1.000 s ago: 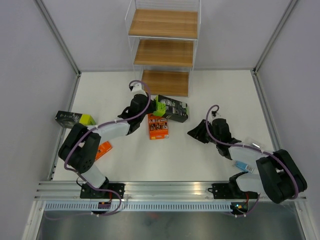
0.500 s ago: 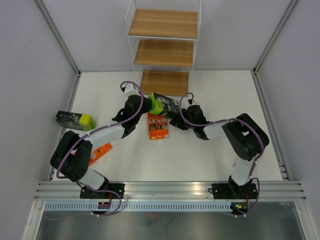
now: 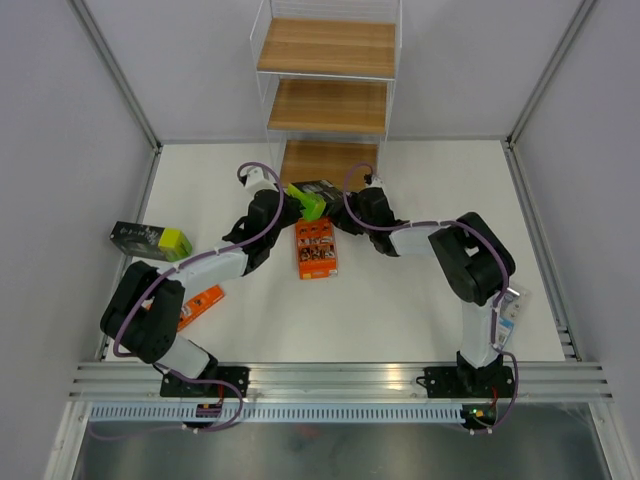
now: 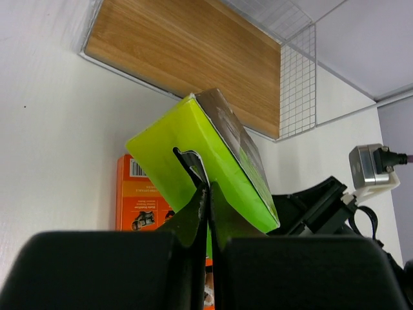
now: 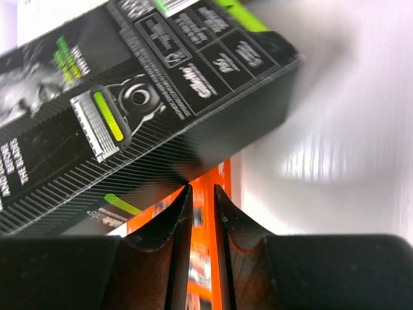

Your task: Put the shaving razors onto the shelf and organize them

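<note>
The shelf (image 3: 328,48) stands at the back, its bottom board (image 4: 187,58) just beyond the left gripper. My left gripper (image 3: 287,195) (image 4: 208,187) is shut on the hang tab of a green-and-black razor pack (image 3: 318,192) (image 4: 213,148), held tilted off the table. The right gripper (image 3: 345,206) (image 5: 202,187) sits at that pack's (image 5: 129,116) other end, its jaws a narrow gap apart with the tips under the pack's lower edge. Below lies an orange pack (image 3: 316,250) (image 4: 135,200) (image 5: 151,213).
A second green-and-black pack (image 3: 150,240) lies by the left wall. Another orange pack (image 3: 203,299) lies partly under the left arm. A light blue pack (image 3: 509,305) lies beside the right arm's upper link. Side walls close in the table.
The right arm swung from the right side across to the held pack, its jaws narrowing, and uncovered the light blue pack. The left gripper kept holding the green-and-black pack near the shelf.
</note>
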Robot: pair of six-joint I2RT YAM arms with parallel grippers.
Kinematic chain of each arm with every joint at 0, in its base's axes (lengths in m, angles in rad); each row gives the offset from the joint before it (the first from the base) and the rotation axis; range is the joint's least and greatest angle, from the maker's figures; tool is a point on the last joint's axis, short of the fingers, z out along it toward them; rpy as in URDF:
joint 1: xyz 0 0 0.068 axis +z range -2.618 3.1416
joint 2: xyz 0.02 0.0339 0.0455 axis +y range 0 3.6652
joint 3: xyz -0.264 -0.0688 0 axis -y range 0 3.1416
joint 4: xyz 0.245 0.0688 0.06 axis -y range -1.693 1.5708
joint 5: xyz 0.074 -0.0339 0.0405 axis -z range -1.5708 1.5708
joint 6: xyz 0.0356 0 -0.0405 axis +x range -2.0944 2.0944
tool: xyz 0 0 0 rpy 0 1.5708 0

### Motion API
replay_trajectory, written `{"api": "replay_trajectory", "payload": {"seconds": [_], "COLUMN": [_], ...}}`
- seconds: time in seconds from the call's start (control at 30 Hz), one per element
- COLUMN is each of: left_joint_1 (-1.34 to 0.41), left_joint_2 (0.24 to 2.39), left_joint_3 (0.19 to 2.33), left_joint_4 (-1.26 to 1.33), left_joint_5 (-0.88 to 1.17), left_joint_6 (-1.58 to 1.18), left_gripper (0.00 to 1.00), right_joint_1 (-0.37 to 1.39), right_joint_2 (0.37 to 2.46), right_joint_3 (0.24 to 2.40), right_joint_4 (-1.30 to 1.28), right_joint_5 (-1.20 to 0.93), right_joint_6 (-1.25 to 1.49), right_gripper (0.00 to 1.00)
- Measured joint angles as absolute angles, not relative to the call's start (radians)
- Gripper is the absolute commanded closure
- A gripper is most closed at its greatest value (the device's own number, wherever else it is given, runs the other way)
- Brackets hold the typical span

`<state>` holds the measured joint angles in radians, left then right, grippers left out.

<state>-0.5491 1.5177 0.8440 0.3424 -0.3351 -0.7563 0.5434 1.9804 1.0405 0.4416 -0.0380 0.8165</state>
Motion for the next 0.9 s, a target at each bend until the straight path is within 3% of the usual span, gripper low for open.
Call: {"api": "replay_trajectory", "payload": {"seconds": [0.57, 0.63, 0.77, 0.9], "left_joint_1": [-0.512, -0.506, -0.497, -0.494], "left_joint_2": [1.549, 1.552, 1.568, 1.588], "left_joint_3": [0.802, 0.787, 0.754, 0.745], "left_joint_4": [0.338, 0.328, 0.323, 0.322], "left_joint_5": [-0.267, -0.248, -0.207, -0.178], "left_joint_6": [-0.965, -1.042, -1.187, -1.251], "left_gripper": [0.98, 0.98, 0.98, 0.98], "right_joint_1": [0.537, 0.537, 0.542, 0.542], "right_joint_2": [2.065, 2.064, 2.027, 1.927], "right_joint_3": [1.288, 1.319, 1.298, 1.199], "right_joint_4": [0.284, 0.297, 0.295, 0.268], "right_joint_5": [0.058, 0.056, 0.061, 0.055], "right_joint_6": [0.737, 0.741, 0.751, 0.759], "right_gripper": [0.66, 0.61, 0.32, 0.18]}}
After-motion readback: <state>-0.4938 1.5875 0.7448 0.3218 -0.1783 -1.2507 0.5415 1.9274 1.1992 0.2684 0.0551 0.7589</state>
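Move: Ahead of the left hand, which already pinches the green end of the black-and-green razor box, the lowest shelf board has its middle about 12 cm out, 6 cm to the right and 14 cm below; the orange razor box lies 10 cm back, 4 cm right and 15 cm below that hand. From the right hand, the black-and-green box's middle is roughly 2 cm ahead, 4 cm left and 4 cm higher, the board 10 cm ahead, 2 cm left and slightly lower. Lowering the pinched green end about 6 cm and drawing it back 2 cm, the left hand tips down and rolls its left side down, nearly 30 degrees in all, fingers staying shut. The right hand, close against the box's black part, first drives some 6 cm forward towards the shelf, then rises about 5 cm, opens wide and backs off 3 cm, ending clear of the box. ##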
